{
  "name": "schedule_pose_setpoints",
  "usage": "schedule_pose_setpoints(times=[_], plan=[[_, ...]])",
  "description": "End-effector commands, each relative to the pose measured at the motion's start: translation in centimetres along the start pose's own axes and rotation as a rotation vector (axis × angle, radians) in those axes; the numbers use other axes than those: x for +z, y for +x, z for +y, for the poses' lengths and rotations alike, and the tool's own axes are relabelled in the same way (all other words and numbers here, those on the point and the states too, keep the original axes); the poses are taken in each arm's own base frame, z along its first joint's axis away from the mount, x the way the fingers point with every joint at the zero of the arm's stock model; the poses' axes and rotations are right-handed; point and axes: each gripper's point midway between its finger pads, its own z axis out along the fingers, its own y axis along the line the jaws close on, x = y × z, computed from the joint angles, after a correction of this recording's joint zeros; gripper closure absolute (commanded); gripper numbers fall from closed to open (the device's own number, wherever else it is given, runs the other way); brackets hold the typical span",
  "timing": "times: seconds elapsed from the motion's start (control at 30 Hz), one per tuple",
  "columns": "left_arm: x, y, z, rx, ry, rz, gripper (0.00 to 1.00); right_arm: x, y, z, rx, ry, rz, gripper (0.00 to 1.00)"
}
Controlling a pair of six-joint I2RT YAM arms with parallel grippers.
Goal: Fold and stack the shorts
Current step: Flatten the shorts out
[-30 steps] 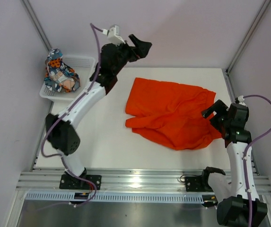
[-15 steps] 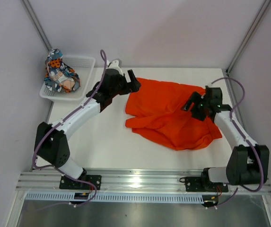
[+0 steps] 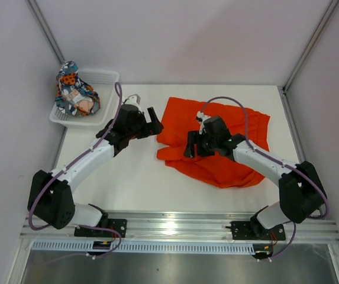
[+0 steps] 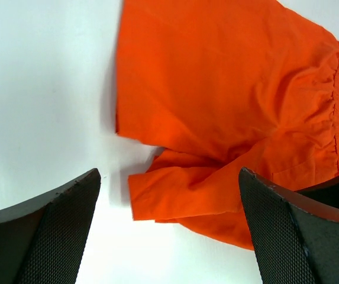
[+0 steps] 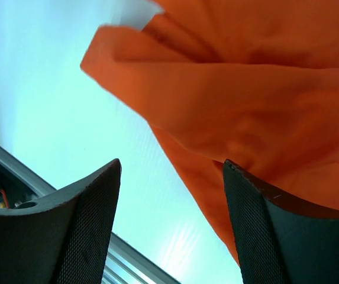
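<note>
The plain orange shorts (image 3: pixel 184 118) lie rumpled and spread on the white table, waistband to the right. The printed shorts (image 3: pixel 74 92) sit bunched in the white basket (image 3: pixel 107 77) at the back left. My left gripper (image 3: pixel 155 122) hovers open just left of the orange shorts' left edge; in its wrist view the wide jaws (image 4: pixel 169 177) frame the leg hems of the shorts (image 4: pixel 228 83) with nothing held. My right gripper (image 3: pixel 190 147) reaches across the orange fabric to the near left leg. It stands open (image 5: pixel 172 163) above the edge of the cloth (image 5: pixel 246 89).
The basket stands on the table's back left corner. Bare white table (image 3: pixel 128 171) lies left of and in front of the orange shorts. The aluminium rail (image 3: pixel 175 222) runs along the near edge. Frame posts stand at the back corners.
The right arm swung left across the orange shorts to their near left leg, and its jaws narrowed a little. The left arm came down from the back to the shorts' left edge.
</note>
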Motion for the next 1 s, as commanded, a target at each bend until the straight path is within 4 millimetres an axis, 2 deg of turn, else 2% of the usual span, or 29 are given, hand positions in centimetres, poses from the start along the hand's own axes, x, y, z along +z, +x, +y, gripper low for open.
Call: schedule_pose_setpoints(times=[0.0,0.07,0.1,0.2,0.23,0.3,0.33,0.37,0.47,0.6,0.63,0.77,0.8,0.87,0.9,0.97], plan=[[-1.5,-0.5,2.0,-0.092,-0.008,-0.041,0.01,1.5,0.2,3.6,-0.145,-0.068,-0.003,0.29],[-2.4,-0.7,1.9,-0.115,0.02,-0.046,0.01,2.1,1.1,4.0,-0.212,-0.03,0.003,0.29],[-3.3,-1.3,2.2,-0.121,0.019,-0.069,0.01,2.4,2.2,5.0,-0.255,-0.035,0.019,0.3],[-5.0,-1.7,3.2,-0.122,-0.015,-0.085,0.01,3.4,3.4,4.8,-0.335,0.006,0.036,0.35],[-6.1,-2.2,3.0,-0.121,-0.007,-0.104,0.01,3.6,3.9,5.1,-0.36,0.01,0.044,0.36],[-7.0,-2.6,3.0,-0.123,-0.007,-0.122,0.01,4.5,4.1,5.1,-0.411,0.032,0.054,0.44],[-7.5,-2.6,3.2,-0.125,-0.009,-0.124,0.01,4.9,4.5,5.7,-0.438,0.03,0.06,0.44],[-8.2,-3.0,2.9,-0.126,0.002,-0.144,0.01,5.3,4.3,5.3,-0.457,0.071,0.049,0.44],[-9.2,-3.3,2.9,-0.124,0.006,-0.16,0.01,7.5,4.6,4.4,-0.505,0.157,0.085,0.45],[-9.4,-2.8,3.4,-0.121,-0.005,-0.152,0.01,9.5,5.2,3.4,-0.528,0.218,0.119,0.45],[-9.5,-2.8,3.4,-0.122,-0.007,-0.153,0.01,9.9,4.8,3.7,-0.529,0.217,0.107,0.44],[-9.4,-2.6,3.8,-0.12,-0.014,-0.15,0.01,11.4,4.0,2.1,-0.548,0.314,0.091,0.47],[-9.4,-2.6,3.8,-0.119,-0.015,-0.151,0.01,11.6,4.0,1.8,-0.551,0.333,0.093,0.58],[-9.5,-2.6,3.8,-0.119,-0.015,-0.151,0.01,12.0,4.0,1.6,-0.542,0.344,0.099,0.73],[-9.5,-2.7,3.9,-0.118,-0.015,-0.153,0.01,12.0,4.2,1.8,-0.54,0.333,0.103,0.88],[-9.6,-2.7,3.8,-0.115,-0.014,-0.155,0.01,11.2,4.4,3.5,-0.525,0.248,0.101,1.0]])
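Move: From the right gripper, the near edge of the shorts' loose leg flap, where the fingers will shut, lies about 8 cm left, roughly level fore and aft, and some 10 cm below. The flap's left tip is about 14 cm left and 4 cm ahead; the shorts' upper-left panel corner is also 14 cm left but 11 cm ahead. From the left gripper, that same edge lies some 5 cm back, 8 cm right and 16 cm down. Sink the right gripper about 10 cm to the flap's near edge while swinging it left some 8 cm, first drawing back, then reaching forward again; roll its left side down 30 degrees and turn it a little counter-clockwise. Narrow the fingers on the way and shut them at the bottom to pinch the edge. Meanwhile draw the open left gripper left, back and up, clear of the shorts. ##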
